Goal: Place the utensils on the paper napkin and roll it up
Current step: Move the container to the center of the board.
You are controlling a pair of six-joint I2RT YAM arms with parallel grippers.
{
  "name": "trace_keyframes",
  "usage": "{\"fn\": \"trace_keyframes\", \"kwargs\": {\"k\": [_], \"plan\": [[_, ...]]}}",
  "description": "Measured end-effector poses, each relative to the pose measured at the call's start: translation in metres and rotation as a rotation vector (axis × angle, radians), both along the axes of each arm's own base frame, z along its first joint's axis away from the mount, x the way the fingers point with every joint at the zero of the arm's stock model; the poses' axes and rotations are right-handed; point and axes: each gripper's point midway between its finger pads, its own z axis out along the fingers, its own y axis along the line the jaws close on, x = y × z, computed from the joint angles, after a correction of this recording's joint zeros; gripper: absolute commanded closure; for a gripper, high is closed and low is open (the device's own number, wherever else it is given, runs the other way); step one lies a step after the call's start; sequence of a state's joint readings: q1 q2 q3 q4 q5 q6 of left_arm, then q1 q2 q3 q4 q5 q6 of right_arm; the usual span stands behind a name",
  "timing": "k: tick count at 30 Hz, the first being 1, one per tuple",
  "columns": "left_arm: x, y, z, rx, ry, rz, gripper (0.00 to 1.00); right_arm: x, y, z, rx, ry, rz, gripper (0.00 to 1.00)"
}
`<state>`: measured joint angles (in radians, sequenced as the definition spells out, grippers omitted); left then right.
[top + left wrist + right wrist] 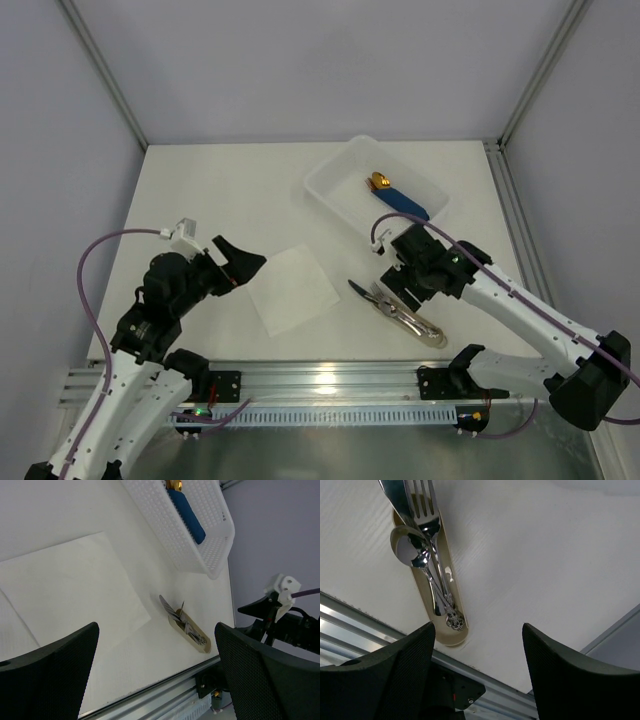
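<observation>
The utensils [392, 308] are a bunch of shiny fork, spoon and knife lying in a beige oblong sleeve [432, 336] on the table, near its front edge. The sleeve [451, 630] runs up the right wrist view with the utensils [427, 545] sticking out of its far end. My right gripper [392, 288] hovers over them, open [477, 672], nothing between its fingers. The paper napkin [292, 288] lies flat, left of the utensils. My left gripper [245, 265] hangs open [157, 675] above the napkin's [65, 590] left side, and sees the utensils [186, 624] beyond it.
A white perforated plastic tray [330, 175] stands at the back right, with a blue-handled gold-tipped piece [403, 202] lying in it. The tray [200, 550] also fills the top of the left wrist view. A metal rail [320, 380] runs along the table's near edge.
</observation>
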<state>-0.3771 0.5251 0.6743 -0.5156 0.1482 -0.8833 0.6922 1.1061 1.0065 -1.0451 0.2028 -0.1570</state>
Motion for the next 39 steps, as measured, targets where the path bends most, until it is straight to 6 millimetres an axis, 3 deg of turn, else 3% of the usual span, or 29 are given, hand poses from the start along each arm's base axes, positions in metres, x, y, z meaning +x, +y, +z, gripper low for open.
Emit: {"fn": "trace_keyframes", "kwargs": {"k": [3,4,8,11,24,30,39], "plan": [[0.001,-0.001,0.0,-0.006,-0.004,-0.002,0.01,-0.015,-0.011,-0.021,-0.045,0.043,0.034,0.31],[0.001,-0.001,-0.001,-0.007,-0.003,-0.004,0.01,-0.019,-0.014,-0.024,-0.05,0.045,0.042,0.37],[0.001,-0.004,-0.003,-0.018,0.002,-0.012,0.01,-0.026,-0.021,-0.024,-0.034,0.009,0.064,0.42],[0.003,-0.006,-0.004,-0.028,0.011,-0.016,0.01,-0.029,-0.023,-0.025,-0.034,-0.001,0.082,0.54],[0.004,-0.012,-0.013,-0.058,0.041,-0.024,0.01,-0.035,0.002,-0.056,-0.149,0.179,0.215,0.58],[0.005,-0.013,-0.01,-0.066,0.032,-0.03,0.01,-0.03,0.013,-0.059,-0.155,0.226,0.237,0.59],[0.007,-0.015,-0.014,-0.062,0.046,-0.033,0.01,-0.022,0.013,-0.067,-0.204,0.23,0.251,0.58]]}}
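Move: The container with the utensils lies almost under the right hand, about 3 cm back and 2 cm to its left, some 13 cm below. The white basket's middle is about 28 cm ahead of this hand and 4 cm to its left; the paper napkin is about 5 cm ahead and 25 cm to its left. From the left hand, the container lies about 31 cm to the right, 3 cm back and 22 cm below. Touching nothing yet, the right hand sinks about 6.5 cm towards the container, first easing back and a little right, then swinging some 3.5 cm left as it drops further. Its open fingers draw in to a bit under half width while the wrist tips them to point more nearly straight down and turns about 15 degrees counter-clockwise. The left hand, wide open, only drifts about 2 cm right and down. ##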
